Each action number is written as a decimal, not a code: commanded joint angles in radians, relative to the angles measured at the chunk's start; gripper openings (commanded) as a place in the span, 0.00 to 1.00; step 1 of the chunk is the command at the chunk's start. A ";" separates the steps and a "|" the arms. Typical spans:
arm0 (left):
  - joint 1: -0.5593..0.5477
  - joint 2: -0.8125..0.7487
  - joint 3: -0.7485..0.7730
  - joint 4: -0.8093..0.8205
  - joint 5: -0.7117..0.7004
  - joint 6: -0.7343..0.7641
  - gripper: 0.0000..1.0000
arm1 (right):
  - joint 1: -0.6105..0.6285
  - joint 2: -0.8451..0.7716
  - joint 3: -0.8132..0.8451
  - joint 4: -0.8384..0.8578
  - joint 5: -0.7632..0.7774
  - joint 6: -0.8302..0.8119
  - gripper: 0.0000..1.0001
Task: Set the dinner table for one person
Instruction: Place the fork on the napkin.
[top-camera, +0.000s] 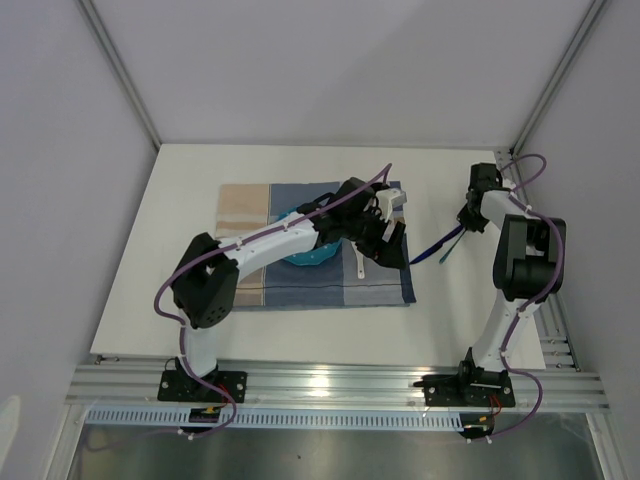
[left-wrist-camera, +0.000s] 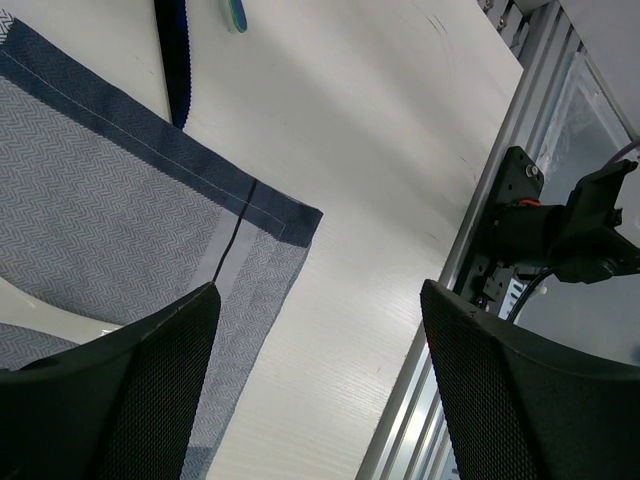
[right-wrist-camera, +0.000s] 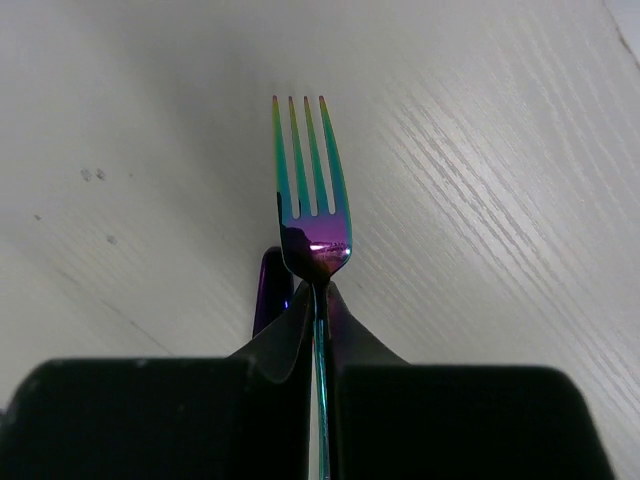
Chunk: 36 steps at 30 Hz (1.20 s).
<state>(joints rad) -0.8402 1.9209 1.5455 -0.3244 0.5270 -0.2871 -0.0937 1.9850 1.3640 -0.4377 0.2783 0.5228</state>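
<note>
My right gripper (right-wrist-camera: 318, 300) is shut on the neck of an iridescent fork (right-wrist-camera: 312, 200), whose tines point away over the white dinner table (top-camera: 180, 200). A dark purple knife (right-wrist-camera: 272, 290) lies just left of the fork, partly hidden by the fingers. In the top view the right gripper (top-camera: 466, 222) sits right of the checked placemat (top-camera: 250, 205), with the knife (top-camera: 430, 250) slanting toward the mat. My left gripper (left-wrist-camera: 320, 380) hangs open over the mat's near right corner (left-wrist-camera: 285, 215), holding nothing. A blue bowl (top-camera: 305, 255) and a white spoon (top-camera: 357, 262) lie on the mat.
The aluminium rail (left-wrist-camera: 470, 250) edges the table close to the left gripper, with the right arm's base (left-wrist-camera: 560, 225) beyond it. The left arm (top-camera: 270, 240) stretches across the placemat and covers much of the bowl. Bare tabletop lies left of the mat and behind it.
</note>
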 joint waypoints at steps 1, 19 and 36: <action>0.009 -0.060 -0.005 0.013 0.007 0.019 0.85 | -0.001 -0.144 -0.008 -0.006 0.004 0.003 0.00; 0.018 -0.168 -0.061 0.012 -0.076 0.118 0.94 | 0.247 -0.410 -0.163 -0.013 -0.123 0.112 0.00; 0.015 -0.120 -0.102 0.002 -0.153 0.114 0.90 | 0.382 -0.477 -0.121 0.011 -0.341 0.217 0.00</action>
<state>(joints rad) -0.8280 1.8000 1.4586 -0.3435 0.3908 -0.1818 0.2810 1.5578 1.1992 -0.4507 0.0067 0.6994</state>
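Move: From my right hand, which already holds the fork just behind its tines, the napkin's middle lies roughly 48 cm left and 6 cm back, 2 cm lower; the knife is 9 cm left and 6 cm back, the spoon 33 cm left and 10 cm back. From my open left hand the fork's middle is some 27 cm right, 14 cm ahead and 14 cm below, and the napkin's middle about 17 cm left, 14 cm ahead and 15 cm down. Keeping my pinch on the fork, I lift my right hand steeply about 10 cm, then sweep it some 20 cm left and a little back, over the knife towards the napkin and my open left hand, turning about 20 degrees counter-clockwise and tilting its left side up. My left hand shifts about 3 cm left, rising and then sinking, its fingers wide open. ##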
